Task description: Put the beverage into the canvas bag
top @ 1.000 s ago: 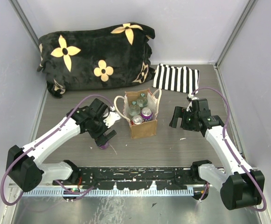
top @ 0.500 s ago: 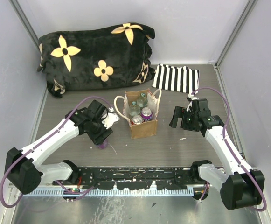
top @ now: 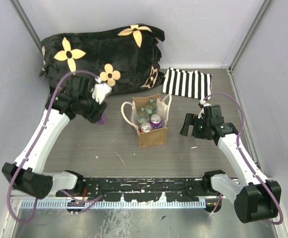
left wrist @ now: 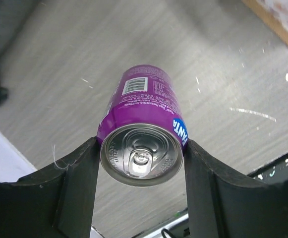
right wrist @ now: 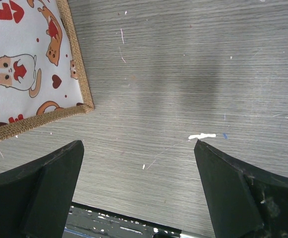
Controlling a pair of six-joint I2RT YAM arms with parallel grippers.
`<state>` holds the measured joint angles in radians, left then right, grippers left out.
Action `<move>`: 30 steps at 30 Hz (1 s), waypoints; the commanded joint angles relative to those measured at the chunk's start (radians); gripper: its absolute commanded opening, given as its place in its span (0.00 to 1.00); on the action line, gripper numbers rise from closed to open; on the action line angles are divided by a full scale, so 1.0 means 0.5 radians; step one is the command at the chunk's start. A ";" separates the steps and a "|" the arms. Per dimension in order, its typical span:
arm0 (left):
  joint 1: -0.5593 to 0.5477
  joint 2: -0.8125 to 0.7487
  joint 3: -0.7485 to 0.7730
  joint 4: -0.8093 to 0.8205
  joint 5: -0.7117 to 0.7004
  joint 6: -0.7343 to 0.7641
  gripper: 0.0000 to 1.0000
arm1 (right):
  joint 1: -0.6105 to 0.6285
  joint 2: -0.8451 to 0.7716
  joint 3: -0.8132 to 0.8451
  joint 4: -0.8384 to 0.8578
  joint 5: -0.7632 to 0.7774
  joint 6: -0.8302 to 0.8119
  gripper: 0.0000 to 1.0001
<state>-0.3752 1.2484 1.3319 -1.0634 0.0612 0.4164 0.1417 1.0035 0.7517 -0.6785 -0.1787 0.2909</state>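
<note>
The canvas bag (top: 152, 135) stands upright at the table's middle, tan with cream handles, holding two bottles and two cans. Its printed side shows in the right wrist view (right wrist: 29, 64). My left gripper (top: 98, 117) is shut on a purple Fanta can (left wrist: 143, 131), held in the air left of the bag; the can also shows as a purple spot in the top view (top: 102, 119). The fingers (left wrist: 79, 183) press both sides of the can near its top. My right gripper (top: 188, 128) is open and empty, low over the table right of the bag.
A black pillow with tan flowers (top: 101, 59) lies along the back. A black-and-white striped cloth (top: 187, 83) lies at the back right. Grey walls close in the left, right and back. A black rail (top: 144, 188) runs along the near edge.
My left gripper has lifted the purple can off the table and swung it up and back-left, toward the pillow. The right arm has not moved.
</note>
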 commanded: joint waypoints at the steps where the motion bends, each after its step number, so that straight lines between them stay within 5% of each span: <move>1: 0.144 0.224 0.490 0.203 -0.033 0.030 0.00 | -0.007 -0.026 0.003 0.061 -0.034 0.010 1.00; 10: 0.125 0.891 1.893 0.131 0.136 -0.292 0.00 | -0.007 -0.021 0.012 0.059 -0.031 0.007 1.00; 14: -0.046 1.059 2.205 0.076 0.225 -0.330 0.00 | -0.008 -0.021 0.018 0.056 -0.030 0.007 1.00; 23: -0.597 0.920 1.732 0.273 0.332 -0.296 0.00 | -0.011 -0.017 0.034 0.051 -0.029 0.007 1.00; 30: -0.787 0.825 1.249 0.391 0.347 -0.207 0.00 | -0.010 -0.042 0.027 0.047 -0.026 0.013 1.00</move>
<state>-0.7464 1.7561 2.0274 -1.0019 0.2287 0.2779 0.1417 1.0035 0.7513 -0.6781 -0.1848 0.2913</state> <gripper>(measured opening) 0.648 0.999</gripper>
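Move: The left hand already holds the last purple can; the canvas bag it is meant for stands about 23 cm to this hand's right and 2 cm farther out, its middle some 13 cm lower. Inside the bag, the bottles are about 3 cm beyond its middle and 2 cm to its left, the other two cans about 3 cm nearer the base than its middle and 1 cm to its right. From the idle right hand, the bag is roughly 16 cm left, 3 cm ahead and 3 cm lower. The left hand keeps its grip on the purple can and swings it quickly in an arc, first forward about 15 cm and up some 20 cm, then round to the right and back towards the base until it is over the bag, some 23 cm to the right of its start. Over the last stretch the hand sinks about 12 cm towards the opening, and by the end the wrist has turned some 20 degrees clockwise with its left side tipped down, the fingers staying shut on the can. ##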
